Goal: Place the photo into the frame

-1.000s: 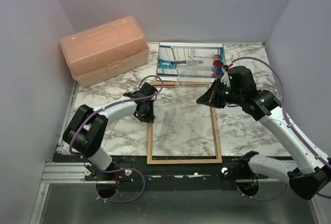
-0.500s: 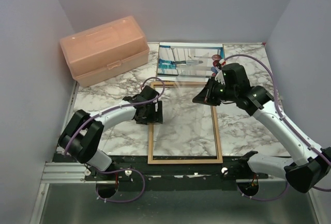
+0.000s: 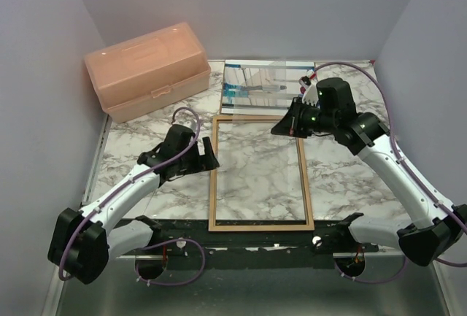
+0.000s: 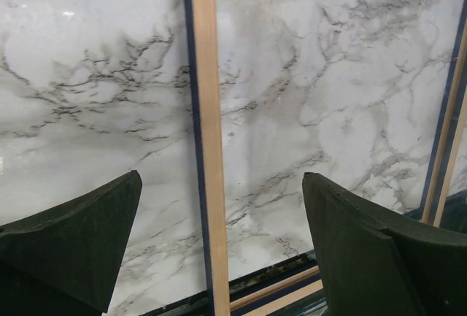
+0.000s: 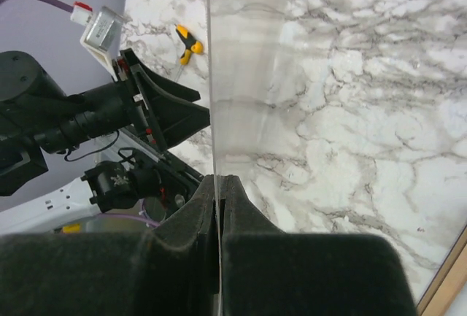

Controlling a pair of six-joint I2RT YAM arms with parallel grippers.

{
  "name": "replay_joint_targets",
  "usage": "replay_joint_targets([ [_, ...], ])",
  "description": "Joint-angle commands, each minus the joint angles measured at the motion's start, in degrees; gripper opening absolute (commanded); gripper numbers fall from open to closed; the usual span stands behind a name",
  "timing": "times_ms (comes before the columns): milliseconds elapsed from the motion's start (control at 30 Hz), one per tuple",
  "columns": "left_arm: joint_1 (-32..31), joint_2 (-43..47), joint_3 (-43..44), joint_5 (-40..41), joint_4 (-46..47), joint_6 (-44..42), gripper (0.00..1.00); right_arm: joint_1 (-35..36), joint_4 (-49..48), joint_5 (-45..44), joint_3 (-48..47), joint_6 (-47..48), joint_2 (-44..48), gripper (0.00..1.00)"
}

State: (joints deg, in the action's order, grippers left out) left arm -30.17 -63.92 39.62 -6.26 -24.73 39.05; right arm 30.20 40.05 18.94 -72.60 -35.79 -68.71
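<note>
The frame [image 3: 213, 185] lies flat mid-table, light wood face up, with marble showing through its opening. The photo [image 3: 241, 91] lies just behind the frame's far end, partly seen through a clear pane [image 3: 255, 122]. My right gripper [image 3: 282, 127] is shut on that pane's edge [image 5: 248, 53] and holds it tilted above the frame's far half. My left gripper [image 3: 207, 155] is open above the frame's left rail. In the left wrist view the rail [image 4: 203, 112] runs between the open fingers [image 4: 343, 228] of the left gripper [image 4: 219, 177], touching neither.
A peach plastic box [image 3: 148, 70] stands at the back left. Grey walls close in the table on three sides. A small yellow and black object [image 5: 187, 42] lies on the marble in the right wrist view.
My left gripper has opened and risen off the frame's left rail. The right gripper has carried the pane a little toward the back.
</note>
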Motion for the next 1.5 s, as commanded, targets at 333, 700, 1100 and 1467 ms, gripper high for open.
replay_joint_targets([
  [333,4.34,-2.42,-5.13,-5.17,4.54,0.34,0.79,-13.86,-10.75,27.26,-0.89,-2.76,-7.01,0.01],
  [700,-1.11,-13.86,-1.84,0.22,4.75,1.60,0.64,-19.31,-7.71,23.25,3.14,-2.42,-5.28,0.01],
  [1100,-2.20,-15.56,-0.52,5.21,0.39,0.81,0.28,-19.40,-5.95,23.78,5.50,0.16,-3.99,0.01],
  [1467,-2.26,-13.02,-0.54,8.20,-2.95,-0.83,0.34,-19.38,-6.52,27.31,6.79,1.46,-4.29,0.01],
])
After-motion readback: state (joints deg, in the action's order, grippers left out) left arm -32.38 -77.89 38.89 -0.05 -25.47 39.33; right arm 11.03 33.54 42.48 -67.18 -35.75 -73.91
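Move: The left hand is open above the frame's left bar, which runs about 8 cm below and 1 cm to its right. The frame's right bar lies some 33 cm to the hand's right, level with it. The photo lies beyond the frame, about 36 cm ahead and 22 cm right, and a yellow clamp some 15 cm left. From the right hand, which holds a clear sheet, the frame's middle is roughly 26 cm down, 7 cm left and 2 cm back. The left fingers come to pinch the frame's left bar: after a short shift left, the hand sinks about 7 cm, tipping steeper and closing as it goes, then drags left some 2.5 cm. The right hand, still pinching the clear sheet, rises slightly while going forward, then swings right and down, ending about 4 cm forward and 4 cm right. ##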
